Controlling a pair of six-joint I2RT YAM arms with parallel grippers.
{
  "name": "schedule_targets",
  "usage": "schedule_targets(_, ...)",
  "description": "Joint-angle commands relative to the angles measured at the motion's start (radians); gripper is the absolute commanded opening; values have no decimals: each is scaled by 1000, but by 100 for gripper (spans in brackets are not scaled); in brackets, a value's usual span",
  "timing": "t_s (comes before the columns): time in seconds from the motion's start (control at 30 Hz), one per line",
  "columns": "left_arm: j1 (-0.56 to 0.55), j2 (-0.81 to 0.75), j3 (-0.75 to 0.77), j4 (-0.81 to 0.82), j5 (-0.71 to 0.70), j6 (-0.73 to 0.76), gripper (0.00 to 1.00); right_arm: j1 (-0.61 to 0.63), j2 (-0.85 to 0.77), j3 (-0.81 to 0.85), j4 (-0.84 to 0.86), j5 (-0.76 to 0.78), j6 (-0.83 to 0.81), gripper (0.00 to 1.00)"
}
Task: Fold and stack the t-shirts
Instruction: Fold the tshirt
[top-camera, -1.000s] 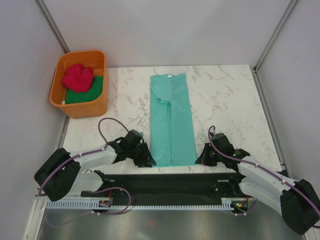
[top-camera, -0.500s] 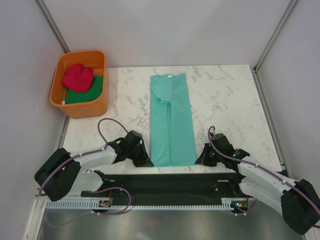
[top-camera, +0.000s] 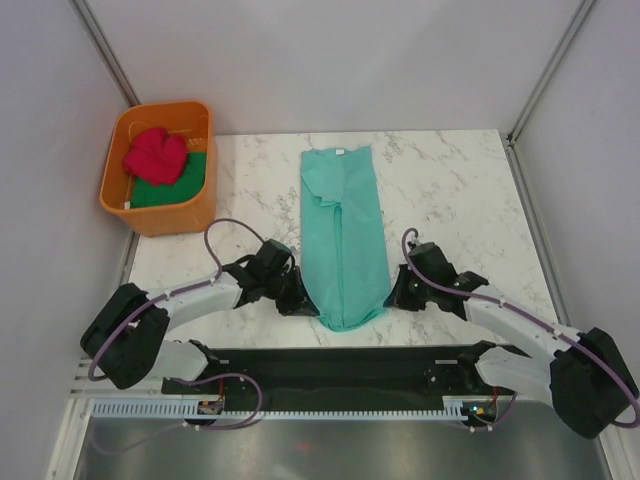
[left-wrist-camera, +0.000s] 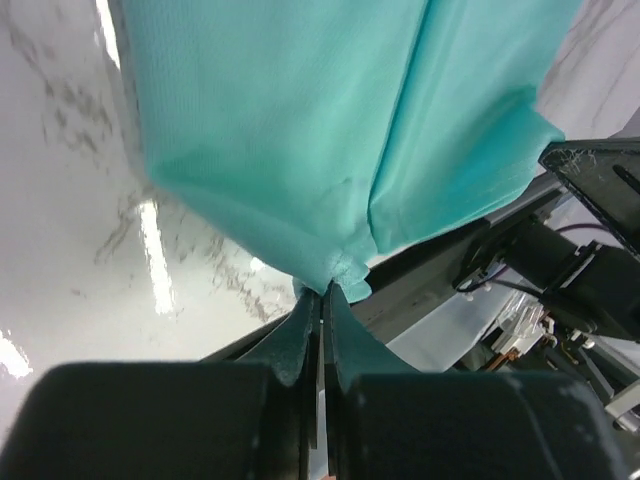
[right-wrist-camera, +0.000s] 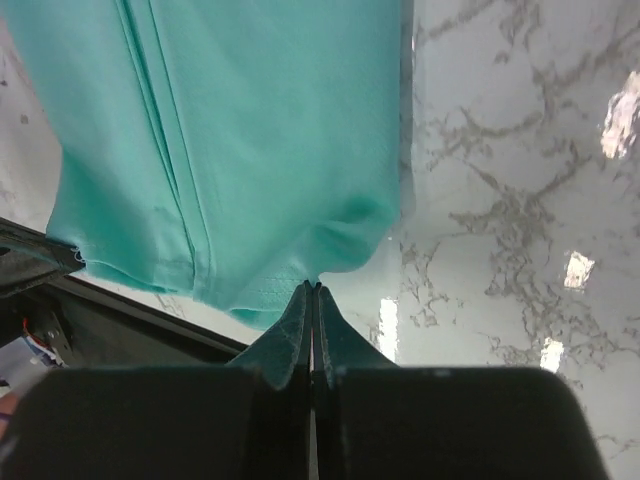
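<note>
A teal t-shirt (top-camera: 343, 225) lies folded into a long strip down the middle of the marble table, collar at the far end. My left gripper (top-camera: 306, 305) is shut on its near left corner, the cloth (left-wrist-camera: 300, 130) bunching at the fingertips (left-wrist-camera: 322, 290). My right gripper (top-camera: 391, 296) is shut on the near right corner, teal cloth (right-wrist-camera: 250, 130) pinched at its tips (right-wrist-camera: 313, 288). The near hem is lifted and sags between the two grippers. A pinkish-red t-shirt (top-camera: 156, 155) and a dark green t-shirt (top-camera: 172, 188) lie crumpled in the tub.
An orange plastic tub (top-camera: 160, 218) stands at the far left corner of the table. White walls close in on three sides. A black base rail (top-camera: 340, 365) runs along the near edge between the arm mounts.
The left gripper has shut on the shirt's near left corner. Both grippers have moved away from the near edge and lifted the hem, which now sags in a curve.
</note>
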Motion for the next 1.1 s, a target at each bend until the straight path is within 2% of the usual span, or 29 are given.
schedule_targets(0.0, 50, 56, 99, -24, 55, 87, 2, 2, 87, 131, 7, 77, -75, 0)
schedule_targets(0.23, 183, 215, 334, -128, 20, 216, 2, -12, 375, 361, 41, 137, -212, 0)
schedule_targets(0.3, 223, 284, 412, -134, 15, 231, 2, -26, 438, 439, 42, 207, -255, 0)
schedule_targets(0.43, 263, 389, 546, -142, 15, 257, 2, -47, 570, 575, 44, 228, -310, 0)
schedule_targets(0.57, 301, 471, 683, -156, 7, 259, 2, -89, 656, 713, 44, 209, -336, 0)
schedule_targets(0.8, 355, 605, 874, -170, 27, 281, 2, -181, 817, 858, 44, 145, -370, 0)
schedule_targets(1.07, 393, 738, 1040, -185, 47, 277, 2, -242, 895, 977, 42, 102, -387, 0)
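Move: Both hands already pinch the shirt's hem corners about 4 cm above the table. The lower edge of the folded sleeve, up on the shirt, lies some 30 cm ahead and 3 cm right of the left hand, and 28 cm ahead and 17 cm left of the right hand; the collar is about 15 cm beyond that edge and 3 cm farther right. The table's near edge runs roughly 9 cm straight back from the left hand. Both arms keep their closed fingers on the hem corners and sweep them forward over the shirt towards the folded sleeve's edge, the left by nearly 30 cm while rising some 5 cm, the right by about 27 cm, bowing slightly left and back and rising about 3 cm before sinking half of that again. Both wrists tip the fingertips forward by 10 to 15 degrees as they go, the left also turning a little counter-clockwise and the right coming closer to vertical sideways, and both slow towards the end without letting go. ##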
